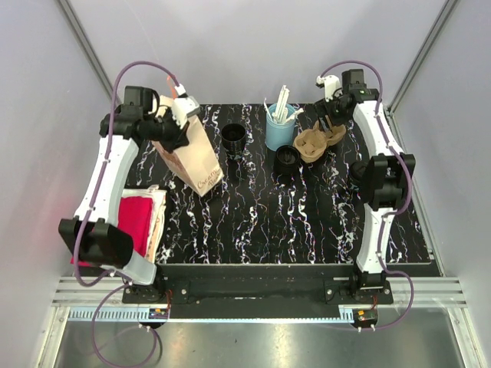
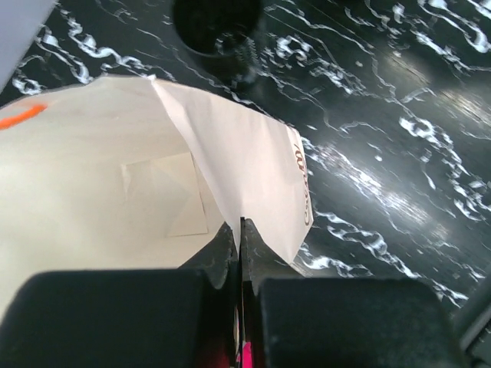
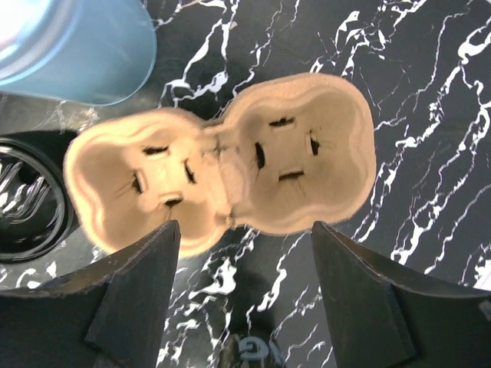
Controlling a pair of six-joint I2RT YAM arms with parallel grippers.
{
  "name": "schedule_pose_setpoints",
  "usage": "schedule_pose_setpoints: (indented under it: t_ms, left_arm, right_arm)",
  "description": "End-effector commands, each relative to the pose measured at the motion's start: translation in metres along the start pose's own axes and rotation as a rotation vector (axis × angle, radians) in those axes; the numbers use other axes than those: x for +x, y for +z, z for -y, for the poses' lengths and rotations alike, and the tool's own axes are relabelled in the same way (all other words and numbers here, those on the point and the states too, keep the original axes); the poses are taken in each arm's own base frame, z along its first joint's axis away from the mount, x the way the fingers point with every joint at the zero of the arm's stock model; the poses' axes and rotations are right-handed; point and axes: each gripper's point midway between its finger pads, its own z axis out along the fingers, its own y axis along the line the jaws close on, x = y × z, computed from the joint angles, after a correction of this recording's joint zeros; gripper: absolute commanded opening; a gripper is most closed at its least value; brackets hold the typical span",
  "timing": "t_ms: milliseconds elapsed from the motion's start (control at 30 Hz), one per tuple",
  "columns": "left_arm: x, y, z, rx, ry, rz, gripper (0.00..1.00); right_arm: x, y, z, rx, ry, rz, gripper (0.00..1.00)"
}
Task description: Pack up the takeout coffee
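The takeout coffee (image 1: 286,159), a small black cup with a black lid, stands in front of the light-blue cup, just left of the cardboard carrier; the right wrist view shows its lid (image 3: 21,201) at the left edge. My right gripper (image 1: 330,116) hovers open over the two-cup cardboard carrier (image 1: 319,142), its fingers (image 3: 134,299) spread just short of the carrier's near edge (image 3: 222,172), nothing between them (image 3: 245,230). My left gripper (image 1: 173,129) is shut on the rim of the brown paper bag (image 1: 193,159). In the left wrist view the jaws (image 2: 242,227) pinch the bag's edge (image 2: 253,176), and the bag's mouth gapes open.
A lidless black cup (image 1: 233,138) stands right of the bag and shows at the top of the left wrist view (image 2: 215,23). A light-blue cup (image 1: 279,129) with white straws stands behind the coffee (image 3: 77,46). A red cloth on pale napkins (image 1: 143,218) lies at the left.
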Motion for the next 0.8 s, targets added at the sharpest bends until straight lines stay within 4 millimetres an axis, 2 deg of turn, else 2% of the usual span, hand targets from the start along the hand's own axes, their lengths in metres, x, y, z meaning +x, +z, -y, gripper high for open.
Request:
schedule_pose_setpoints:
  t_ms: [0, 100, 133, 167, 433, 567, 667, 767]
  left_arm:
    - [-0.007, -0.017, 0.044, 0.066, 0.060, 0.061, 0.00]
    - [-0.008, -0.022, 0.070, 0.101, 0.088, 0.082, 0.00]
    - [0.000, -0.019, 0.078, 0.120, 0.078, 0.068, 0.00]
    - [-0.002, -0.019, 0.087, 0.138, 0.088, 0.073, 0.00]
    - [0.004, -0.024, 0.139, 0.239, 0.138, 0.094, 0.00]
    - [0.011, -0.028, 0.155, 0.267, 0.153, 0.086, 0.00]
    - [0.013, -0.031, 0.166, 0.295, 0.167, 0.085, 0.00]
    - [0.015, -0.035, 0.177, 0.333, 0.186, 0.085, 0.01]
  right_arm:
    - [-0.004, 0.010, 0.010, 0.019, -0.037, -0.015, 0.75]
    - [-0.002, 0.023, 0.008, -0.009, -0.046, -0.020, 0.72]
    - [-0.004, 0.024, 0.008, -0.013, -0.048, -0.015, 0.71]
    - [-0.002, 0.028, 0.007, -0.028, -0.046, -0.019, 0.70]
    - [0.010, 0.047, -0.002, -0.080, -0.056, -0.044, 0.65]
    - [0.016, 0.056, -0.005, -0.088, -0.057, -0.060, 0.61]
    - [0.017, 0.060, -0.007, -0.096, -0.058, -0.056, 0.52]
    - [0.017, 0.060, -0.010, -0.104, -0.067, -0.051, 0.51]
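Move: The carton cup tray's middle is about 2 cm ahead, 1 cm left and 8 cm below my open right hand. From that hand the lidded black cup lies some 13 cm left and 6 cm back, the blue holder about 15 cm left and 4 cm ahead. My left hand already grips the paper bag's rim. The clear table it heads for lies about 15 cm back, 8 right and 21 down; the open black cup 14 ahead, 14 right, the red cloth 18 back, 18 left. I draw the paper bag back towards my base with my shut left hand, about 15 cm and some 6 cm to the right, sinking slightly and turning it nearly 20 degrees clockwise. Meanwhile my right hand drops about 7 cm onto the tray's middle ridge, edging forward at first and tipping its fingers slightly more downward, and they begin closing around the ridge; a firm pinch can't be seen yet. ##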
